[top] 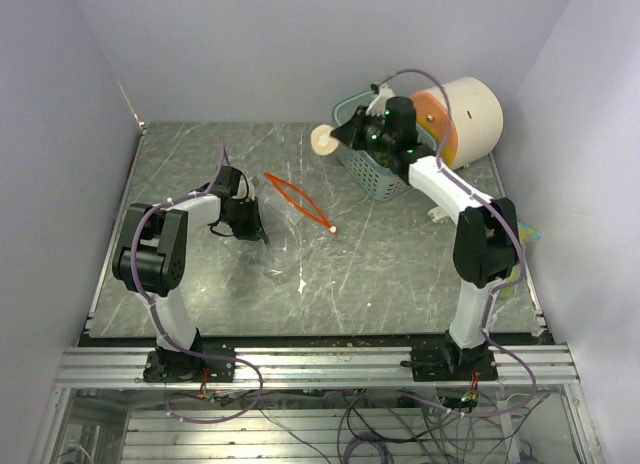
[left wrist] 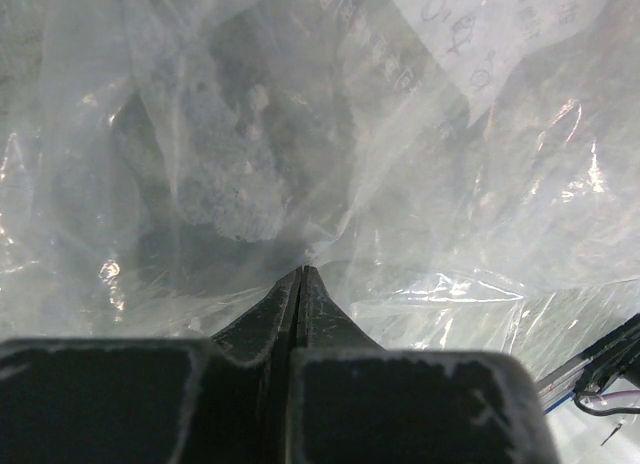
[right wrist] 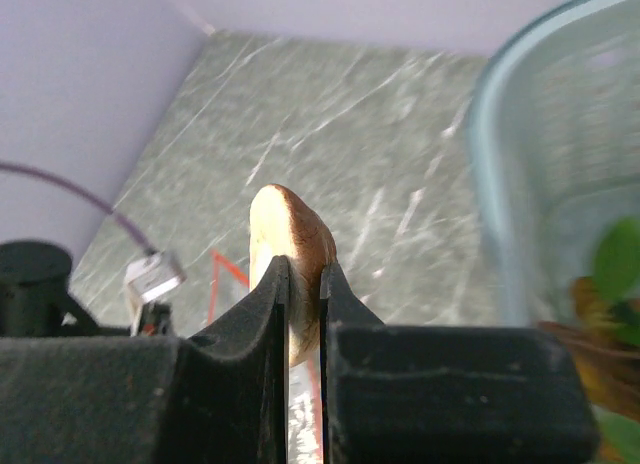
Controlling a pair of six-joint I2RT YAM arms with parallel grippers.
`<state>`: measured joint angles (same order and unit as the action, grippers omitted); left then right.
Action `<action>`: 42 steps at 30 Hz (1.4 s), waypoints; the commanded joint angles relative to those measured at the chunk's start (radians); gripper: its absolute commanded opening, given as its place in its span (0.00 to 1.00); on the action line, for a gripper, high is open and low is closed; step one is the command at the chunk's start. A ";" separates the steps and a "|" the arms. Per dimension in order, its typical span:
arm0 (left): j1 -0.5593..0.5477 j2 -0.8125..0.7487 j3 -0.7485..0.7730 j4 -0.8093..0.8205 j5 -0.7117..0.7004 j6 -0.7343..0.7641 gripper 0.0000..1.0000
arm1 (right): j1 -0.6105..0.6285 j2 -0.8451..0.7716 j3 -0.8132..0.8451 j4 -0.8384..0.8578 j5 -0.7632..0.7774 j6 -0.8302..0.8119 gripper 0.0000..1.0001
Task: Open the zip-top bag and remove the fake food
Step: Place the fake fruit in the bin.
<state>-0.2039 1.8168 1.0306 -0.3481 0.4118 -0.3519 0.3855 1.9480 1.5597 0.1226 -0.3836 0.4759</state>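
Observation:
The clear zip-top bag [top: 283, 256] lies crumpled on the table left of centre. Its red zip edge [top: 297, 200] runs in a narrow open loop toward the back. Crinkled film of the bag [left wrist: 250, 164] fills the left wrist view. My left gripper [top: 250, 227] [left wrist: 302, 269] is shut, pinching a fold of that film at its tips. My right gripper [top: 338, 138] [right wrist: 303, 269] is raised beside the basket, shut on a piece of fake food [top: 323, 141] [right wrist: 290, 224], a cream slice with a brown rim.
A teal mesh basket [top: 372, 176] [right wrist: 497, 174] stands at the back right under the right wrist, with green and brown items [right wrist: 612, 264] inside. To the right of it lies a big cream cylinder [top: 470, 114] with an orange face. Purple-grey walls enclose the table.

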 commanded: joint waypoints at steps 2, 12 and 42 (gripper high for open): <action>0.009 0.013 -0.001 0.014 -0.024 0.004 0.07 | -0.115 -0.084 0.026 -0.069 0.149 -0.028 0.00; 0.008 -0.035 0.018 0.004 -0.053 -0.006 0.07 | -0.206 -0.084 -0.004 -0.107 0.273 -0.017 0.01; -0.006 -0.405 -0.079 -0.111 -0.169 0.011 0.77 | -0.071 -0.224 -0.027 -0.140 0.226 -0.168 0.63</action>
<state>-0.2047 1.5127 0.9863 -0.3817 0.3016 -0.3717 0.2543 1.7351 1.4872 -0.0074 -0.1471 0.3534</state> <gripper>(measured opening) 0.762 0.632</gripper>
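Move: The right hand already holds the pale round fake food just off the bin's left side; the bin's middle lies about 15 cm to its right, 4 cm ahead and 14 cm below. From that hand the emptied zip-top bag lies some 13 cm back, 8 cm left and 22 cm down. The left fingertips are shut on the bag's plastic, its middle about 4 cm ahead and 7 cm right at their height; the bin's middle is about 20 cm ahead of the left hand, 31 cm right and 6 cm higher. The right hand swings about 15 cm right and 5 cm forward over the bin, turning some 25 degrees clockwise, opens there to let go of the pale food, then dips about 5 cm and eases back before rising again and starting back to the left. Meanwhile the left fingers open wide and let go of the bag's plastic, and that hand lifts about 8 cm straight off the bag, its fingertips tipping slightly forward and up. ##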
